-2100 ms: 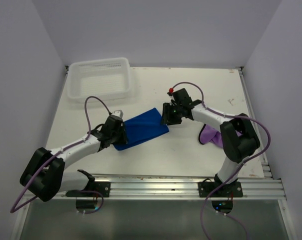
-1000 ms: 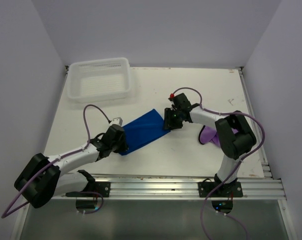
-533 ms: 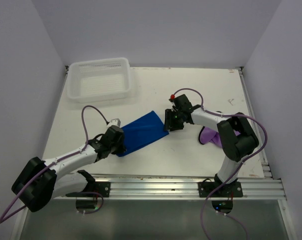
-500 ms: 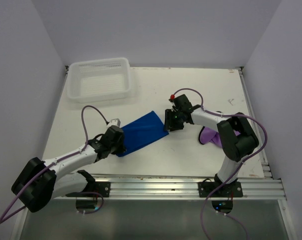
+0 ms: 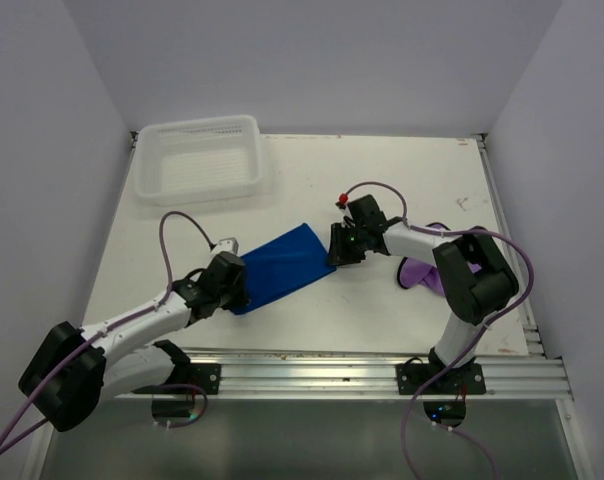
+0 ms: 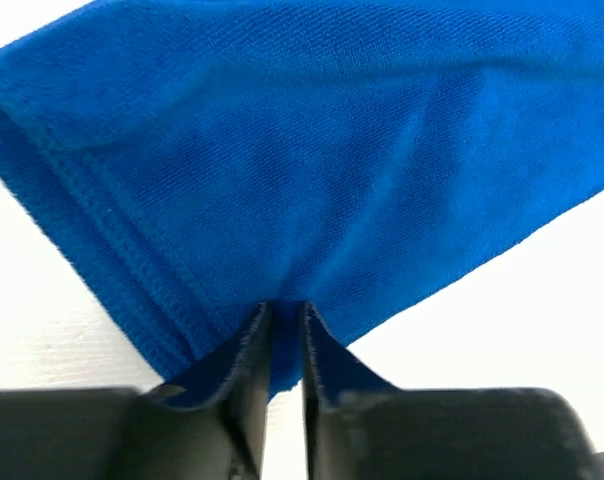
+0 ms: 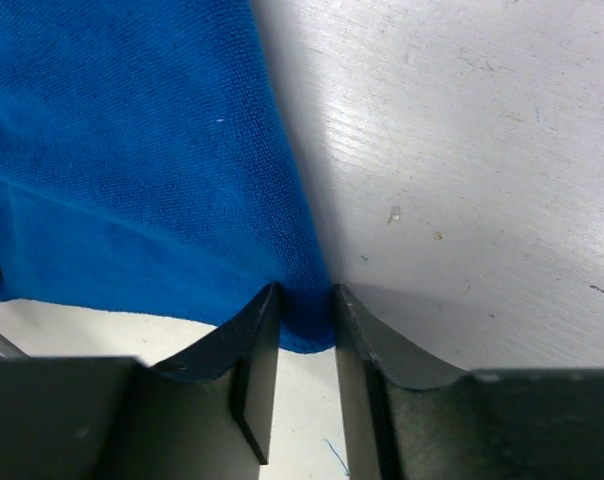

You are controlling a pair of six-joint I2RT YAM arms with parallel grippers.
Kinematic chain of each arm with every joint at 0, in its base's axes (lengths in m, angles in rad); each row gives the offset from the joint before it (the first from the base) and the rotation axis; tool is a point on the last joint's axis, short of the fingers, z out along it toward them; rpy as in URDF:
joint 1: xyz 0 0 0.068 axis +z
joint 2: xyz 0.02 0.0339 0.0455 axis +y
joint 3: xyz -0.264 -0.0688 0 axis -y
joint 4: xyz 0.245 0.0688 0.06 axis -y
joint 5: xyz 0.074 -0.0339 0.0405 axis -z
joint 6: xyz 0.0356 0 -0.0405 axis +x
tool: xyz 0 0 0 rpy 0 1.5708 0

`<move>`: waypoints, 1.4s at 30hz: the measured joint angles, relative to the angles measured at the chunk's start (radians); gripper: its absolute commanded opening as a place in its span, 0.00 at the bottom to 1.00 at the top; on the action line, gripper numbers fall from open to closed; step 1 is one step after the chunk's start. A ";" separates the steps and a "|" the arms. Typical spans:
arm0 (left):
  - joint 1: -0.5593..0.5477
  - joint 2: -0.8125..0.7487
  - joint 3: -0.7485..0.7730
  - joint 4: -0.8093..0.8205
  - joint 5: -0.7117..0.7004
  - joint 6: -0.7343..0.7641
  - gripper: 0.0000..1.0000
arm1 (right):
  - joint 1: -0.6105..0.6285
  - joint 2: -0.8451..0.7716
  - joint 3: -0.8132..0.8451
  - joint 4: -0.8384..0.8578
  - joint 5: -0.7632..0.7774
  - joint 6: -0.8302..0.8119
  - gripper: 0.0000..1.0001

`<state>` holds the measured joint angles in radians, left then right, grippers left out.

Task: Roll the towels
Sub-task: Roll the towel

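The royal blue towel [image 5: 282, 263] lies flat and slanted on the table between my two arms. My left gripper [image 5: 236, 291] is at its near left corner; in the left wrist view the jaws [image 6: 287, 315] stand a narrow slit apart with the towel's [image 6: 312, 150] edge pinched in it. My right gripper [image 5: 334, 252] is at the near right corner; in the right wrist view the jaws [image 7: 304, 300] close on that corner of the towel [image 7: 122, 150]. The light purple towel [image 5: 420, 272] lies crumpled behind the right arm, partly hidden.
A white mesh basket [image 5: 200, 124] stands at the back left of the table. A metal rail [image 5: 362, 365] runs along the near edge, and grey walls close in both sides.
The right jaws have narrowed onto the towel's corner. The left jaws have narrowed. The left arm has drawn a little toward the near left.
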<state>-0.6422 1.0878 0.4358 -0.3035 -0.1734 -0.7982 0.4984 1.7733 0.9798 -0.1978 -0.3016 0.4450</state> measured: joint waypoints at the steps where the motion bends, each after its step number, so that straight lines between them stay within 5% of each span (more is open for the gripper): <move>1: 0.000 -0.009 0.002 -0.010 -0.005 0.000 0.30 | 0.000 0.000 -0.002 0.003 0.005 -0.002 0.28; 7: 0.000 -0.073 0.112 -0.103 -0.039 0.012 0.48 | 0.002 0.000 -0.007 0.005 0.023 -0.005 0.09; 13: 0.000 -0.039 0.362 -0.126 -0.044 0.054 0.56 | 0.004 0.000 -0.012 0.010 0.023 -0.002 0.04; 21: 0.000 0.356 0.649 0.026 0.014 0.088 0.57 | 0.008 -0.008 -0.030 0.036 0.023 0.014 0.02; 27: 0.000 0.632 0.712 0.092 0.074 0.084 0.57 | 0.012 -0.025 -0.060 0.073 0.030 0.034 0.01; 42: 0.000 0.839 0.833 0.174 0.091 0.042 0.54 | 0.014 -0.049 -0.127 0.174 0.022 0.071 0.00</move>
<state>-0.6422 1.9266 1.2686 -0.1295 -0.0826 -0.7563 0.5121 1.7241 0.8532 -0.0242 -0.2798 0.5163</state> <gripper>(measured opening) 0.546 0.069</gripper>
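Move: At the blue towel's near left corner, the left hand has the towel's far right corner about 18 cm ahead and 15 cm to its right, practically level with its fingertips. The white basket is roughly 35 cm ahead and 10 cm to its left. The near right corner sits between the right hand's half-open fingers; from that hand the far right corner is some 9 cm ahead and 7 cm left, the purple towel about 23 cm right and 3 cm back. Opening and coming free of the near left corner, the left hand arcs up some 17 cm and over the blue towel, forward about 19 cm and right about 16 cm, then sinks with fingers open to hover a few centimetres above the far right corner. The right hand stays in place and shuts its fingers, pinching the near right corner. ##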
